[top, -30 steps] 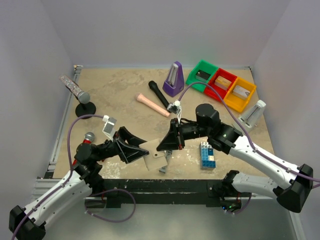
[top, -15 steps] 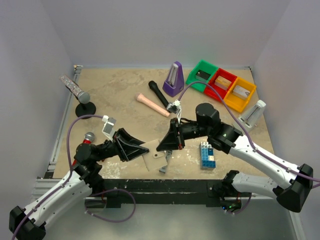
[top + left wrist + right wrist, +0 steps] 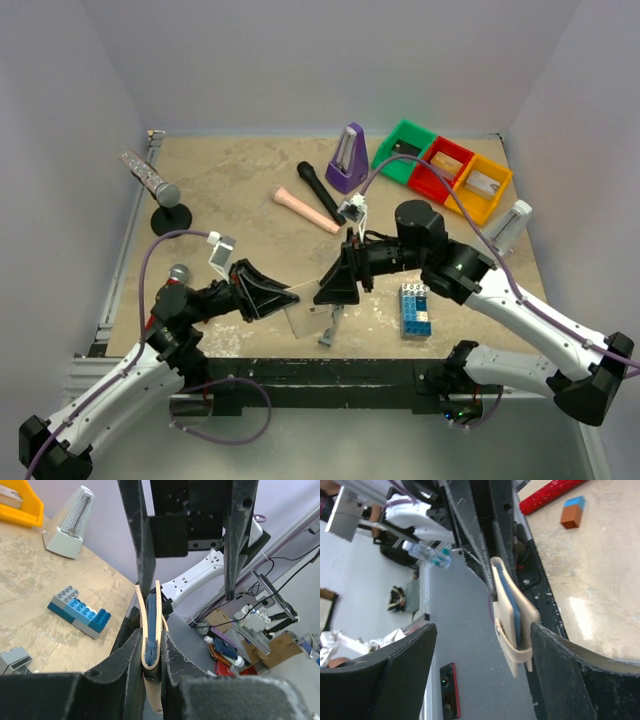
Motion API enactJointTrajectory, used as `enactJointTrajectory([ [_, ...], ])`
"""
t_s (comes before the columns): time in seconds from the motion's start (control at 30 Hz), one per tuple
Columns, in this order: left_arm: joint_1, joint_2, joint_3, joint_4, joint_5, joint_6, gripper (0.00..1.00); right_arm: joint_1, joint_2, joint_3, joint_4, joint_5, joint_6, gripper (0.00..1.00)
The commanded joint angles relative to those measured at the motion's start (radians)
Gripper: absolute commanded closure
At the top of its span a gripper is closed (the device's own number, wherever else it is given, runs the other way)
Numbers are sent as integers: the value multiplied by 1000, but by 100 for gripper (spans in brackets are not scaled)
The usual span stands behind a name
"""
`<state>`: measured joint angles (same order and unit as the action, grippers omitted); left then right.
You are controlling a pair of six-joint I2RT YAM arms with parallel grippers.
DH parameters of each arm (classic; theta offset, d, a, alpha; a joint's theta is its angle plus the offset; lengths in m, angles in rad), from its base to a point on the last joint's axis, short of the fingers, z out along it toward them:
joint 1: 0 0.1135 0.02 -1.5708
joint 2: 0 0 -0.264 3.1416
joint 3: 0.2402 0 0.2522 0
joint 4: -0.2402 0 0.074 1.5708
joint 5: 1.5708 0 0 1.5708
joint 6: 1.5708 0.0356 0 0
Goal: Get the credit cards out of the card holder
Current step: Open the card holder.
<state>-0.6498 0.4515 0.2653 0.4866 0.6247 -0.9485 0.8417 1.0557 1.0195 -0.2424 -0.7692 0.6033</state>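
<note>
The card holder (image 3: pixel 150 630) hangs edge-on over the table's near edge, tan outside with blue between its two panels. My left gripper (image 3: pixel 150 652) is shut on its lower end, both fingers pressed against the panels. In the right wrist view the card holder (image 3: pixel 512 612) sits between the wide-apart fingers of my open right gripper (image 3: pixel 482 630), closer to the right finger and not touching it. From above, the left gripper (image 3: pixel 285 297) and right gripper (image 3: pixel 335 285) face each other across the pale holder (image 3: pixel 305 318). No credit cards show apart from the holder.
A blue-and-white brick stack (image 3: pixel 414 310) lies right of the grippers, and a small grey piece (image 3: pixel 328 335) sits by the front edge. Farther back are a purple metronome (image 3: pixel 347 158), green, red and yellow bins (image 3: pixel 440 170), a black microphone (image 3: pixel 315 187) and a pink handle (image 3: pixel 305 210).
My right gripper has opened and let go of the card holder. My left gripper's fingers have closed onto the holder.
</note>
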Motion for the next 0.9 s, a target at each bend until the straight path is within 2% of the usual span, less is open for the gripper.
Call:
enactJointTrajectory([
  [0.0,-5,-39,86,-48,10,50,100,-15,-49,109,-182,151,-97,17],
  [0.07,-5,-45,107,-78,0,63,100,-15,-71,122,-234,207,-122,8],
  [0.2,-7,-40,161,-132,-22,79,100,-15,-109,52,-226,271,-93,1],
  [0.43,-5,-20,304,-339,-118,126,100,-15,-148,-90,20,182,48,1],
  [0.6,-5,9,413,-534,-175,175,100,-16,-120,-101,83,146,78,1],
  [0.87,-5,-10,388,-511,-180,149,100,-15,-62,-104,238,65,167,1],
])
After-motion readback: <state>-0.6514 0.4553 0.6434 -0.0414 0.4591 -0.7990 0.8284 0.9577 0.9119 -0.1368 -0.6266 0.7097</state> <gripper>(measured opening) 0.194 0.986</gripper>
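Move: The left fingers still pinch the card holder, its middle roughly 4 cm to the left hand's right and 2 cm back, level with it. From the right hand, the holder's middle lies about 3 cm left and 2 cm back, level, with its near end at the open fingers. Some 28 cm below the right hand, the grey bar lies about 7 cm ahead and 2 cm right, the blue brick block about 10 cm ahead and 21 cm right. Upward goes the left hand, about 7 cm before sinking 1 cm, drifting slightly forward and left and turning some 10 degrees counter-clockwise, its pinch on the card holder unchanged. The right fingers, already mostly open, spread fully as that hand draws about 3 cm right and a little forward, turning about 10 degrees clockwise, then dips and rises again to its starting height, edging back left. ##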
